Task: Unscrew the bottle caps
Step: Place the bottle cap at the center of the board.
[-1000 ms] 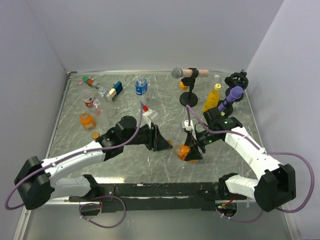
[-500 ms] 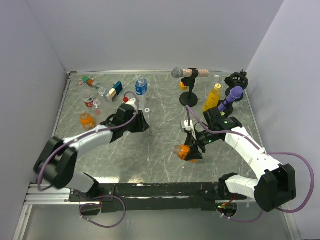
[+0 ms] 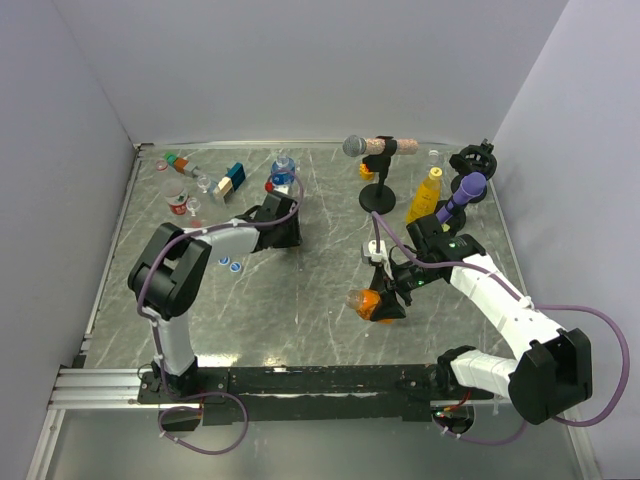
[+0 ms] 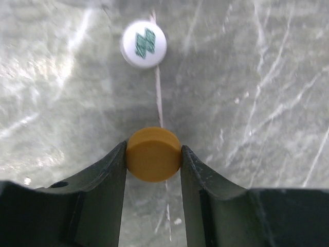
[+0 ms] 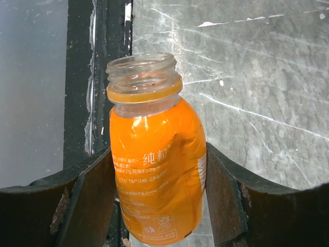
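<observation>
My right gripper (image 5: pixel 158 150) is shut on a squat orange bottle (image 5: pixel 154 170). Its neck is open, with no cap on it. In the top view that bottle (image 3: pixel 365 301) hangs low over the table's front middle in the right gripper (image 3: pixel 383 303). My left gripper (image 4: pixel 153 148) is shut on a small orange bottle cap (image 4: pixel 153 157), pinched by its sides just above the table. A white cap with a green mark (image 4: pixel 144 44) lies on the table ahead of it. From above, the left gripper (image 3: pixel 286 230) is stretched toward the back, near a clear bottle with a blue label (image 3: pixel 283 173).
A taller yellow bottle (image 3: pixel 425 195) stands at the back right beside a microphone on a stand (image 3: pixel 373 150) and a purple microphone (image 3: pixel 464 192). Coloured blocks (image 3: pixel 230 180) and a clear bottle with a red label (image 3: pixel 178 205) sit at the back left. Two small blue caps (image 3: pixel 229 265) lie under the left arm.
The left gripper has left the orange bottle's mouth and swung back and left with the orange cap. The right gripper and its bottle have stayed put.
</observation>
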Controlling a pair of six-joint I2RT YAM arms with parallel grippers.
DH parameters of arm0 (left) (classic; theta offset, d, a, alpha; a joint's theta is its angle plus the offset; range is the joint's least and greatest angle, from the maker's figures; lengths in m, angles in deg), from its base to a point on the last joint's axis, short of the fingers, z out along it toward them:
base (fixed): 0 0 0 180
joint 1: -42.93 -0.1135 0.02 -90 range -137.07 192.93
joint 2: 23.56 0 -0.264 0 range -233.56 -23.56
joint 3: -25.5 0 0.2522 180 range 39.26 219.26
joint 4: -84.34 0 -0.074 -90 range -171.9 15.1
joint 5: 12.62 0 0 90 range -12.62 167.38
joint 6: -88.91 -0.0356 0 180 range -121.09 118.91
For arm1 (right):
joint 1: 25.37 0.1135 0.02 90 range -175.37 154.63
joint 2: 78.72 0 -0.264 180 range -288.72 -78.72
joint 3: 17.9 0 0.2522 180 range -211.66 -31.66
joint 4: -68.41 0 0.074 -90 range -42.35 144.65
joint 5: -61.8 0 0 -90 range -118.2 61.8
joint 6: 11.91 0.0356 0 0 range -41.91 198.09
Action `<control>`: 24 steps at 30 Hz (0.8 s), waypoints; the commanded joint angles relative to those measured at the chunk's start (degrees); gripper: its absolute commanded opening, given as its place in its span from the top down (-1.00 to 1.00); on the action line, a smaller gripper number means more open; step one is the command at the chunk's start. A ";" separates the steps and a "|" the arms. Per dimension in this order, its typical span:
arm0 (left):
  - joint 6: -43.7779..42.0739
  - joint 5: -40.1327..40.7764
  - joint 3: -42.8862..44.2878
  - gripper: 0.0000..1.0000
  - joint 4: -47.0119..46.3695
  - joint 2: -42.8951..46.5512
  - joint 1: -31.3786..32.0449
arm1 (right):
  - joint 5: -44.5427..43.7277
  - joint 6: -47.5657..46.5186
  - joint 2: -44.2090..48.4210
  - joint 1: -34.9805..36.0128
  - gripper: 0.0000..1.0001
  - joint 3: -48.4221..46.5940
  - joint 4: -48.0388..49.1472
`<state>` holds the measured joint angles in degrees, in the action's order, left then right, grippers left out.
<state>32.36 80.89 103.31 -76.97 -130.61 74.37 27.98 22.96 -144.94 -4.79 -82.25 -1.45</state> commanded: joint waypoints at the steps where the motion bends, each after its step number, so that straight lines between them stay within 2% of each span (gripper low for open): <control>1: -0.23 4.05 2.83 0.11 1.14 -0.80 -0.33 | 0.86 -0.94 1.62 -0.36 0.83 -0.30 1.60; 8: 0.03 2.21 3.01 -0.42 1.13 3.23 -0.42 | 0.77 -0.94 1.53 -0.36 0.83 -0.30 1.52; 14: 0.21 -2.53 -0.23 -0.46 -0.44 13.16 -0.24 | 0.77 -0.94 1.53 -0.36 0.83 -0.30 1.52; 22: 0.30 -13.87 -12.53 -0.47 -9.23 33.02 0.11 | 0.77 -0.94 1.62 -0.36 0.83 -0.30 1.60; 23: 0.12 -15.36 -13.85 -0.50 -10.28 35.48 0.11 | 0.86 -0.94 1.70 -0.45 0.83 -0.30 1.52; 24: 0.30 -16.42 -15.08 -0.67 -11.25 37.85 0.11 | 0.94 -1.03 1.62 -0.36 0.83 -0.30 1.60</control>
<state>32.56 71.82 92.67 -82.46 -99.83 74.20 27.72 22.98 -144.83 -4.79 -82.23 -1.38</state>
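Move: The orange cap is already between the left gripper's pads, its place on the grey board directly beneath, barely 1 cm down. The white cap lies about 6 cm ahead and 1 cm right of the hand; the standing blue-label bottle is roughly 10 cm straight ahead, its middle some 8 cm higher. The nearer blue cap is about 13 cm left and 5 cm back. From the right hand, the spot is roughly 21 cm ahead, 20 cm left, 12 cm below. Keep the left gripper low over the board just behind the white cap and spread its fingers to let go of the orange cap. Then lift away quickly, about 17 cm up and, late in the rise, some 5 cm back towards the base, swinging the fingertips up and to the right by about 25 degrees, fingers left open. ##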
